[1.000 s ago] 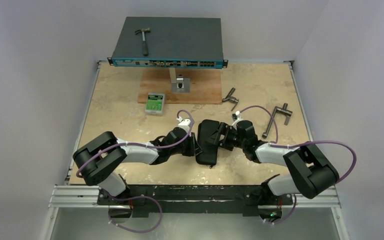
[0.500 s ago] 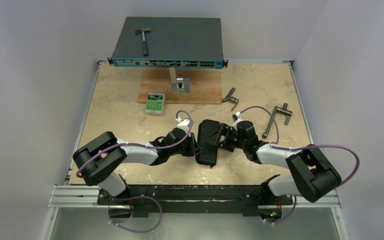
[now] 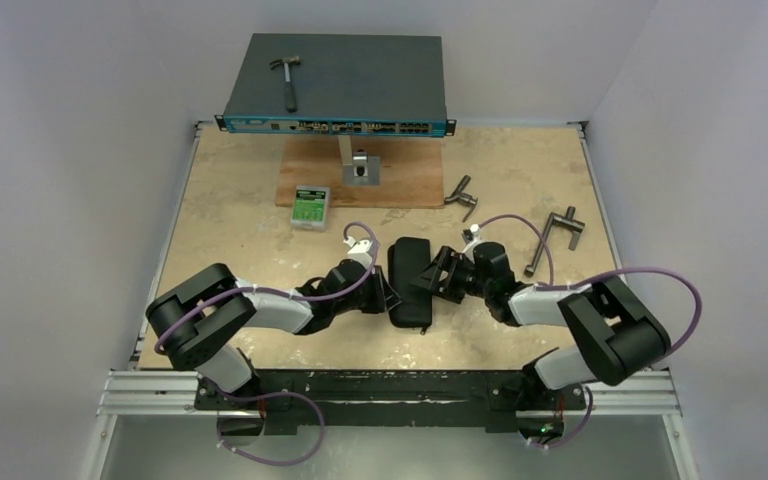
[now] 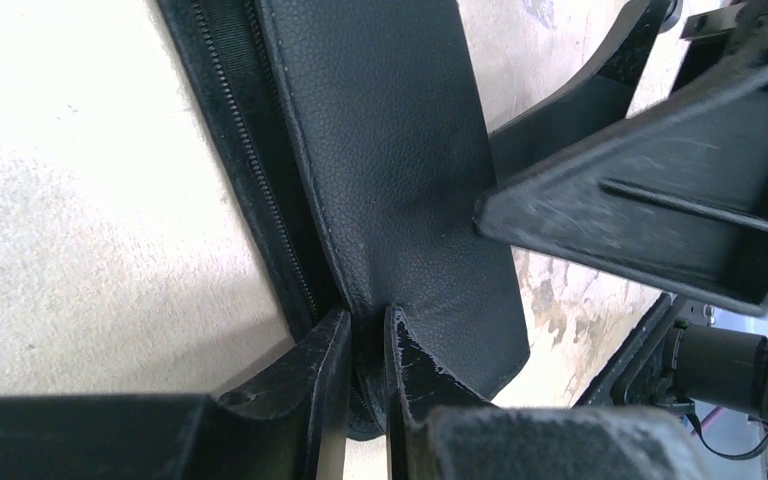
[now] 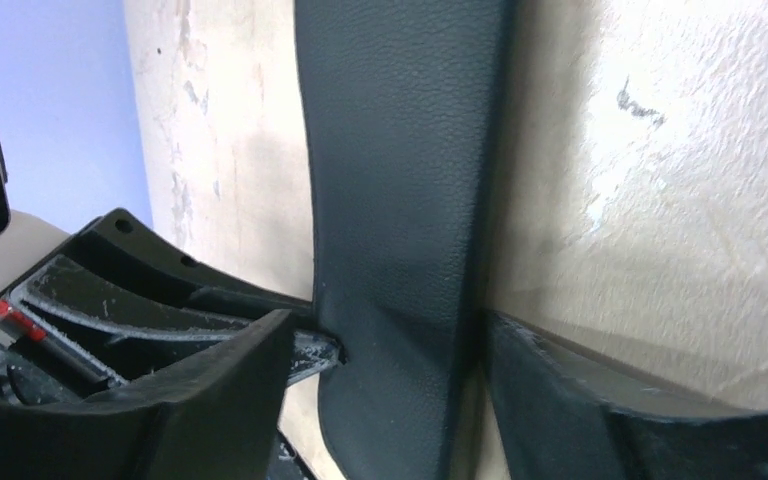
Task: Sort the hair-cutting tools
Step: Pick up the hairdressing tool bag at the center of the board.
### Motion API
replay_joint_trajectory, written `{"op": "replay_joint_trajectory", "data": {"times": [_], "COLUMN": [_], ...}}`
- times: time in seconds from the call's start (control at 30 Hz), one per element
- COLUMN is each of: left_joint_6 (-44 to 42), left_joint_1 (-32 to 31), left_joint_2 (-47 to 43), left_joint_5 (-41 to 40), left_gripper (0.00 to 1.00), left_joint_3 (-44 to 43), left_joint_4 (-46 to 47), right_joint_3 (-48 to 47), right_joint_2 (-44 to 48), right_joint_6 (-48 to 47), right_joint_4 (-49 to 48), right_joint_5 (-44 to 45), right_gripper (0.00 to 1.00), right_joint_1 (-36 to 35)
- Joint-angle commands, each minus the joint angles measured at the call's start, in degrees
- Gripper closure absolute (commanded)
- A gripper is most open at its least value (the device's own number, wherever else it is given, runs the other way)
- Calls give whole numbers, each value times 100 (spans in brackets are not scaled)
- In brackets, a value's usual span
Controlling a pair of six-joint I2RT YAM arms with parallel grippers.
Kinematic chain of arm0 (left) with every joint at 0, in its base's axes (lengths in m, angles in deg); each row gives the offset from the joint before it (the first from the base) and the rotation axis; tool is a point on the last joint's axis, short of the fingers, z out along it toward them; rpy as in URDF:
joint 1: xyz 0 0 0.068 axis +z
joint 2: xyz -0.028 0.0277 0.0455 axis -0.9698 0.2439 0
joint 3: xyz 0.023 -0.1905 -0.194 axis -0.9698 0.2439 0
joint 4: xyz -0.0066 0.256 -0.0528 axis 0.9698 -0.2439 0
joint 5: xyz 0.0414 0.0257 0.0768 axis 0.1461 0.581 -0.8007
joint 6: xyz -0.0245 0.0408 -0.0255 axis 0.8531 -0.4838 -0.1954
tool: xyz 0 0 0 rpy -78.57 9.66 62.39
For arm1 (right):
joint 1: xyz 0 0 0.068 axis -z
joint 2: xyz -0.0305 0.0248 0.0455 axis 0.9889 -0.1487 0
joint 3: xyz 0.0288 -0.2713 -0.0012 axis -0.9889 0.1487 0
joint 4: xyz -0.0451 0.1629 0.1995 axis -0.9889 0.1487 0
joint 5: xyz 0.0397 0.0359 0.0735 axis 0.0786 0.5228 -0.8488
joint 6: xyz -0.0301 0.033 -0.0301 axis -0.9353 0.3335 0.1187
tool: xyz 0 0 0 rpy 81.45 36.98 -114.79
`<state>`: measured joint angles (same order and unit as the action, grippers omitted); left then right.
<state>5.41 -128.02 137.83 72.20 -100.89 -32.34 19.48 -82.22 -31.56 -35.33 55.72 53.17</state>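
Note:
A black leather zip case (image 3: 407, 282) lies mid-table between both arms. My left gripper (image 3: 388, 293) is shut on the case's near edge; in the left wrist view its fingertips (image 4: 365, 318) pinch the leather flap (image 4: 390, 150) beside the zipper. My right gripper (image 3: 430, 278) stands open from the right side. In the right wrist view its fingers (image 5: 390, 325) straddle the case (image 5: 400, 150), with a gap at the left finger. The hair-cutting tools are out of view.
A network switch (image 3: 335, 85) on a stand at the back carries a hammer (image 3: 286, 80). A green box (image 3: 311, 206) lies by a wooden board (image 3: 405, 185). Two grey T-handle tools (image 3: 463, 195) (image 3: 555, 238) lie at the right.
The case has shifted slightly to the left. The right gripper has shifted slightly left around it. The left gripper has kept its pinch.

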Motion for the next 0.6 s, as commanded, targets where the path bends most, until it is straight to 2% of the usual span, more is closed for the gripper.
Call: {"op": "replay_joint_trajectory", "data": {"times": [0.0,0.17,0.33,0.47,0.57], "left_joint_6": [-164,-135,-148,-146,-145], "left_joint_1": [-16,-16,-16,1,86], "left_joint_2": [295,399,358,139,-319], "left_joint_5": [13,57,61,37,9], "left_gripper": [93,93,93,91,84], "left_joint_3": [140,180,173,199,295], "left_joint_4": [-289,-156,-104,-126,-254], "right_joint_3": [434,481,436,444,486], "right_joint_2": [-988,-1192,-1057,-885,-681], "right_joint_6": [116,114,-31,-95,-98], "right_joint_4": [295,-190,-135,-79,-88], "right_joint_5": [-303,-607,-691,-745,-846], "right_gripper": [37,72,100,100,100], "right_joint_1": [-93,-94,-96,-96,-93]}}
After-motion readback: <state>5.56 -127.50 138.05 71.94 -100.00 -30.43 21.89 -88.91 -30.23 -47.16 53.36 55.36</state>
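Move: Between the two hands lies the tool bag, its middle about 3 cm ahead and 3 cm right of the left hand, which already pinches its left long edge. From the right hand, whose open fingers straddle the right long edge, the middle is level, some 3 cm left and 2 cm lower. A green-labelled box sits about 18 cm ahead and 17 cm left of the left hand; a metal tool lies some 16 cm ahead and 7 cm right of the right hand. Closing from wide open to nearly shut, the right fingers pinch the bag's right long edge while that hand sinks a bit over 1 cm, edges forward just under 1 cm, and then eases up slightly. The left hand stays practically in place and keeps its pinch on the left long edge. ##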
